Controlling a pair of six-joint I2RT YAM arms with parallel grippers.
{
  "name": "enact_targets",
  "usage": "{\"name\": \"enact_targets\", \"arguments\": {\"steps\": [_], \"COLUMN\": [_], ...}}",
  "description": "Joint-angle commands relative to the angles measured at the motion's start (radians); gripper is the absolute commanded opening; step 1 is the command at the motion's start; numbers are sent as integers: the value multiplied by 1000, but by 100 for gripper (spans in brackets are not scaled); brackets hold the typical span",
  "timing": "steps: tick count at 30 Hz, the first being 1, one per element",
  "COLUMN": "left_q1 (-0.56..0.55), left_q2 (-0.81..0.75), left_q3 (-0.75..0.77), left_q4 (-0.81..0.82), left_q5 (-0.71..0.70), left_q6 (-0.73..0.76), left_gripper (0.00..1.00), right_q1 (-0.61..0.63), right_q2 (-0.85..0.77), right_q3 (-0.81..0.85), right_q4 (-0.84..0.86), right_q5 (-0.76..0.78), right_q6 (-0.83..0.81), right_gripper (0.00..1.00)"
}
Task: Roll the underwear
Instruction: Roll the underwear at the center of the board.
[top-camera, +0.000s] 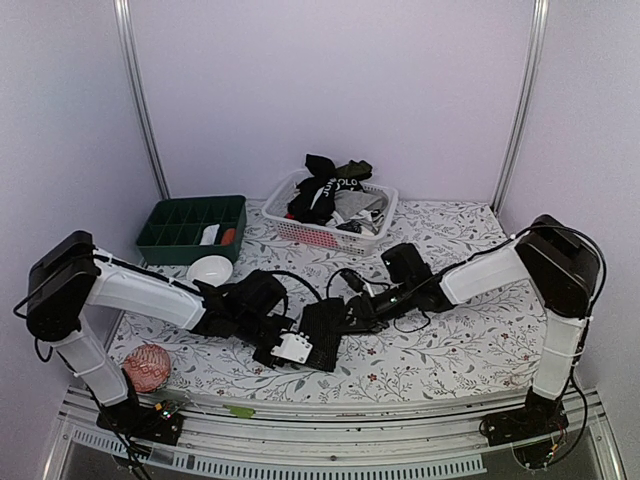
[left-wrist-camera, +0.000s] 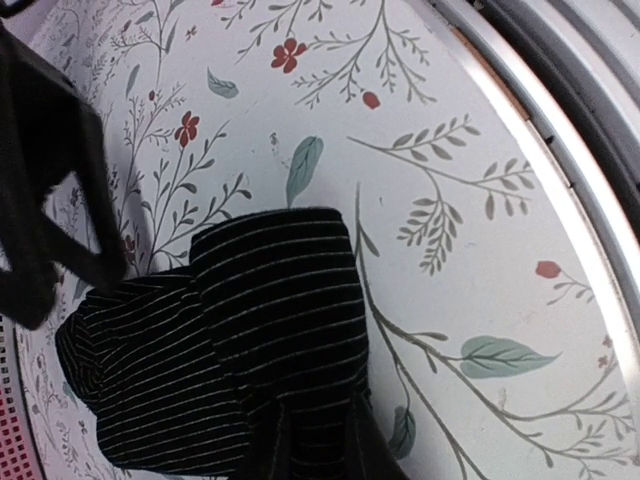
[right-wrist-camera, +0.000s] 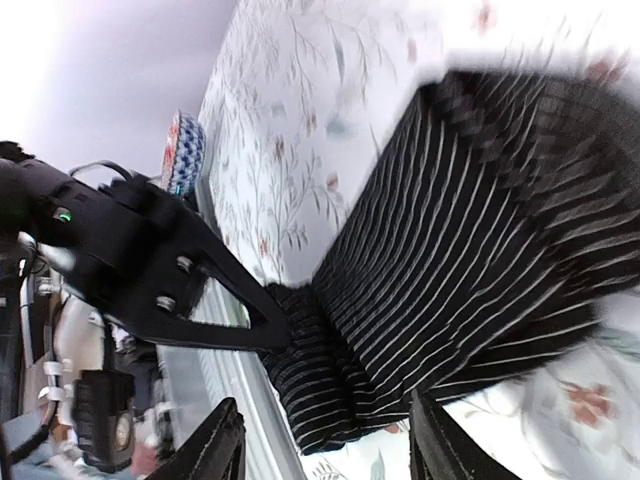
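Note:
A black underwear (top-camera: 325, 335) with thin white stripes lies on the floral table between the two arms, near the front edge. In the left wrist view the underwear (left-wrist-camera: 270, 300) is partly rolled, and my left gripper (left-wrist-camera: 320, 450) is shut on its near end, with cloth between the dark fingers. My left gripper (top-camera: 285, 345) sits at the cloth's left side in the top view. My right gripper (right-wrist-camera: 330, 450) stands open, its fingers wide apart on either side of the rolled edge of the underwear (right-wrist-camera: 480, 240) without gripping it. It sits at the cloth's right (top-camera: 352, 312).
At the back stands a white lattice basket (top-camera: 320, 236) heaped with mixed clothes (top-camera: 325, 185). A green divided tray (top-camera: 190, 228) and a white bowl (top-camera: 210, 268) are at back left. A pink ball (top-camera: 147, 365) lies front left, beside the metal front rail (top-camera: 330, 410).

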Motion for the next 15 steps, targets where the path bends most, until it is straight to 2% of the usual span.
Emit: {"name": "enact_targets", "arguments": {"steps": [1, 7, 11, 15], "left_q1": [46, 127, 167, 200], "left_q2": [99, 311, 459, 556], "left_q3": [102, 363, 515, 620], "left_q4": [-337, -707, -897, -1032], "left_q5": [151, 343, 418, 471], "left_q6": [-7, 76, 108, 138], "left_gripper": [4, 4, 3, 3], "right_q1": [-17, 13, 111, 213], "right_q2": [-196, -413, -547, -585], "right_q3": [-47, -237, -325, -326], "right_q4": [-81, -98, -114, -152], "right_q5": [250, 401, 540, 661], "right_q6": [-157, -253, -322, -353], "right_gripper": [60, 60, 60, 60]}}
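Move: The left fingers are already shut on the left side of the underwear's near fold. The middle of the underwear lies about 5 cm ahead of them and 3 cm to their right, at their height. From this hand the white bowl is some 20 cm ahead and 19 cm left, the laundry basket about 35 cm ahead and 4 cm right. The open right hand hovers over the cloth's right side, its middle about 4 cm left, level fore-and-aft, and 5 cm below. Still pinching the near fold, the left fingers swing round it by nearly 40 degrees until they point back as well as down and right, the fingertips easing only a centimetre or so forward and slightly down. The right hand, already free and open, rises about 6 cm away from the underwear, then swings back towards its base and well to the right, tilting as it leaves. ##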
